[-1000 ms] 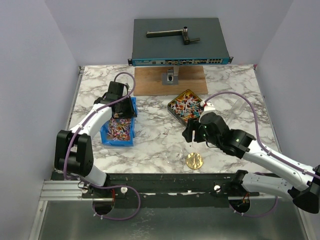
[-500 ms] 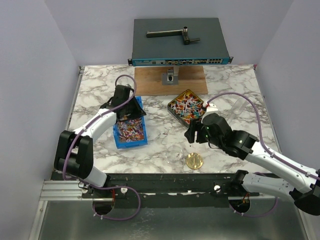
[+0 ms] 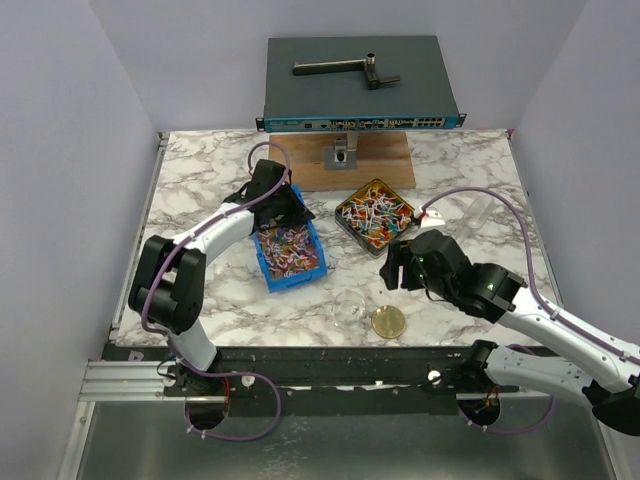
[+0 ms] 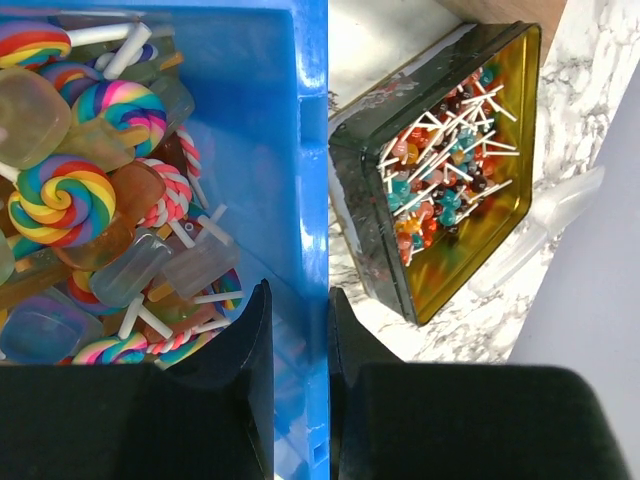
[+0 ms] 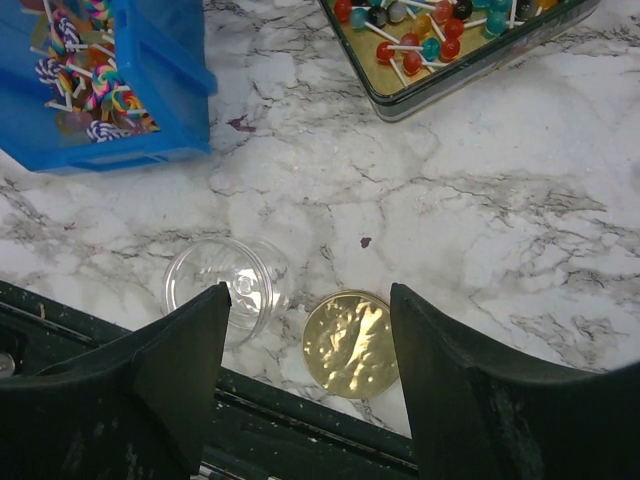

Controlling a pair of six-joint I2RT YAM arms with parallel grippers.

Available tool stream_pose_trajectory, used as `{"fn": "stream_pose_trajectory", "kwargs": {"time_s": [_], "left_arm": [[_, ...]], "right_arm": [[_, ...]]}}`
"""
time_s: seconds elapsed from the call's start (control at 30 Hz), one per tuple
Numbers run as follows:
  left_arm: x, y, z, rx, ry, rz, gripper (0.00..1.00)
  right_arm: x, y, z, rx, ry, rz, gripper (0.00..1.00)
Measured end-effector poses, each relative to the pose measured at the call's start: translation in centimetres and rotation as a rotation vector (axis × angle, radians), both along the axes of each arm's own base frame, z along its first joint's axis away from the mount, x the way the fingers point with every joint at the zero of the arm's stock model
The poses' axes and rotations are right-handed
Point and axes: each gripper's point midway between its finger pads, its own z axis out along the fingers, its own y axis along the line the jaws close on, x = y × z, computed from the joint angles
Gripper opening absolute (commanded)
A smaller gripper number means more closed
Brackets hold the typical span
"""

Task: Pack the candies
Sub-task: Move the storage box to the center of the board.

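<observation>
Candies (image 3: 286,248) fill a blue bin (image 3: 296,284) at the table's left-middle: swirl lollipops and wrapped sweets (image 4: 90,190). My left gripper (image 3: 283,212) is shut on the bin's right wall (image 4: 310,150), one finger inside and one outside. A dark square tin (image 3: 346,224) just right of the bin holds small stick candies (image 4: 440,180). My right gripper (image 5: 308,290) hovers open above a round gold lid (image 5: 350,345) and a clear jar (image 5: 215,290) standing upright near the front edge; it holds nothing.
A network switch (image 3: 360,85) and a wooden board (image 3: 300,165) stand at the back. A clear plastic scoop (image 3: 478,212) lies right of the tin. The table's front edge and black rail (image 5: 300,440) run just below the lid.
My left gripper has dragged the blue bin to the right, turning it, until it sits close beside the tin. My right gripper has shifted slightly to the right, still open.
</observation>
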Motion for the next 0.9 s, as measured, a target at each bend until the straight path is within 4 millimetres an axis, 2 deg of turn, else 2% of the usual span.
{"fn": "stream_pose_trajectory", "kwargs": {"time_s": [0.23, 0.47, 0.77, 0.9], "left_arm": [[1.2, -1.8, 0.2, -0.038, 0.015, 0.008, 0.0], [1.2, -3.9, 0.3, -0.062, 0.008, -0.066, 0.28], [0.3, -4.3, 0.4, -0.05, -0.007, -0.15, 0.43], [-1.1, -4.1, 1.3, -0.029, -0.03, -0.207, 0.49]], "right_arm": [[0.0, -0.5, 0.2, -0.016, -0.001, -0.013, 0.7], [-0.1, -0.7, 0.0, -0.025, 0.009, -0.019, 0.73], [0.6, -0.2, 0.4, -0.04, 0.008, -0.031, 0.73], [1.2, -0.1, 0.0, -0.071, 0.012, -0.047, 0.72]]}}
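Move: The left hand already pinches the right-hand wall of the blue storage box near its far end; the box's middle lies about 6 cm back, 5 cm left and 4 cm below. The candy tin is some 18 cm to this hand's right, about 1 cm farther out. The wooden board is about 15 cm ahead and 9 cm right, the glass jar some 23 cm back and 11 cm right. From the right hand, the box lies about 12 cm ahead and 27 cm left. Rightward along the table, the left hand drags the box by its wall about 4 cm towards the candy tin, edging slightly forward at first. There it stops sideways, opens its fingers to release the wall, then draws back a couple of centimetres, rising about 1 cm and turning some 10 degrees clockwise. ##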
